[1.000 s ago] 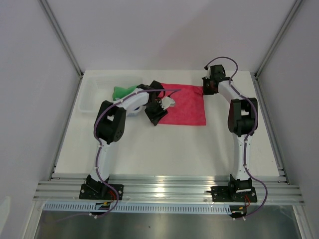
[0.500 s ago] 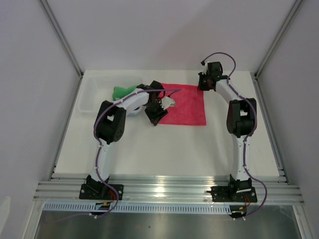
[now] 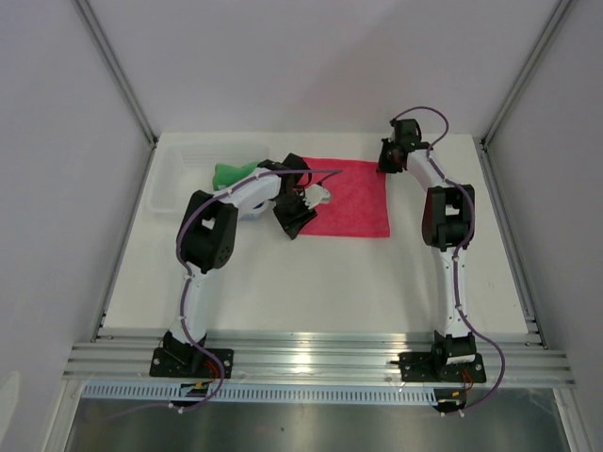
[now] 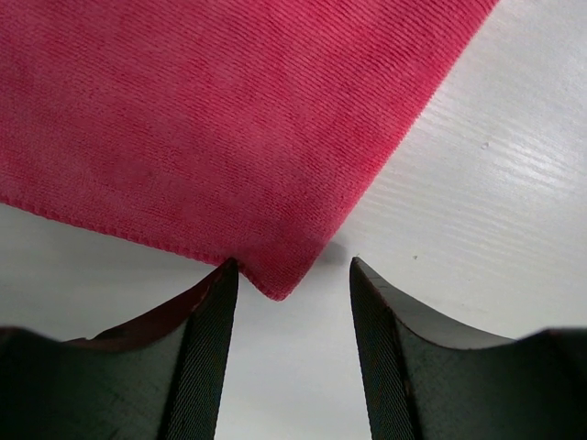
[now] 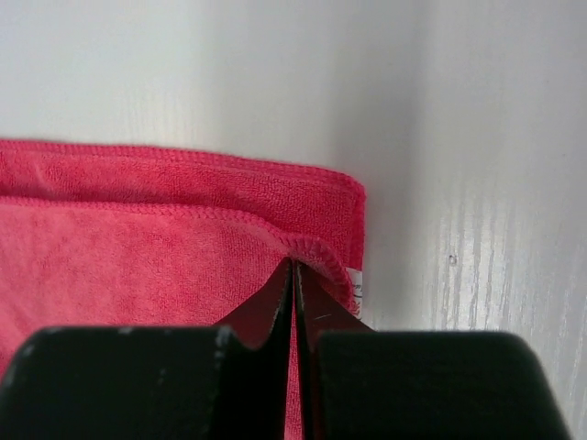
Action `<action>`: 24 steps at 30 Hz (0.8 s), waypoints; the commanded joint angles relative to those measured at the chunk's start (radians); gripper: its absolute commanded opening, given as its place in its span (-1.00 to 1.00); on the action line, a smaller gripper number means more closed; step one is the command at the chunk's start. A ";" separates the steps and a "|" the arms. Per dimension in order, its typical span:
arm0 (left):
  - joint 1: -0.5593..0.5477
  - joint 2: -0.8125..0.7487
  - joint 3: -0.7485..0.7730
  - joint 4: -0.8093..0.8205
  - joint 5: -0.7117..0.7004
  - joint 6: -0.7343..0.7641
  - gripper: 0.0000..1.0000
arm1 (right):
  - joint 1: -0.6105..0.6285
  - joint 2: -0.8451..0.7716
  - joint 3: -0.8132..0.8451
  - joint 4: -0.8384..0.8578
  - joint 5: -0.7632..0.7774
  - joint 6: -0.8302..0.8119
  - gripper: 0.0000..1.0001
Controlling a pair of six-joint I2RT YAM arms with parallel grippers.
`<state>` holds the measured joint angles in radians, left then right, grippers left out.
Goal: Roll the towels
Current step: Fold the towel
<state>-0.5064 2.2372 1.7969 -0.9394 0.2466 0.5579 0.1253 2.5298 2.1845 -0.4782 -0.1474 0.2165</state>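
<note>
The pink towel (image 3: 349,198) lies spread on the white table at the back middle. In the right wrist view its far right corner (image 5: 312,197) shows two layers, and the upper hem puckers at my right gripper (image 5: 293,266), which is shut on it. That gripper (image 3: 386,162) sits at the towel's far right corner in the top view. My left gripper (image 4: 292,270) is open, low over the table, with the towel's near left corner (image 4: 278,284) between its fingertips, untouched on the right side. A green towel (image 3: 231,172) lies bunched by the left arm.
A white plastic basket (image 3: 170,184) stands at the back left, with the green towel at its right end. Metal frame posts rise at both back corners. The aluminium rail (image 3: 311,363) carries both arm bases at the near edge.
The right arm's elbow has swung slightly left and its wrist has shifted a little at the towel's far right corner. The left arm and the towels have not moved.
</note>
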 commanded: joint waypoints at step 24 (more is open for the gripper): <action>-0.032 -0.214 -0.070 -0.029 0.126 0.325 0.20 | -0.096 -0.870 -0.925 -0.179 -0.512 -1.332 -0.14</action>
<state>-0.5385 2.1059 1.6890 -0.9367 0.2939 0.7845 0.0128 1.6516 1.3540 -0.4965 -0.5980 -0.7288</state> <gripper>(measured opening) 0.596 0.420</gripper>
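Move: The folded pink towel lies flat under both hands. Its near right corner, next for the right hand, is about 24 cm back and a bare 1 cm right of it, 2 cm lower; the far right corner is some 2 cm ahead and 2 cm right of that hand's shut fingertips. For the left hand, the near left corner sits practically between its open fingers, 1 cm below; the green towel in the bin is about 20 cm ahead and 20 cm left of it. Back and up sweeps the right hand, after its fingers part and let go of the towel by the far right corner: about 18 cm back and 14 cm higher, turning some 45 degrees counter-clockwise, half open, towards the near right corner. The left hand draws back 2 cm from around the near left corner, then lifts 2–3 cm, turning slightly clockwise with its fingers still open. ##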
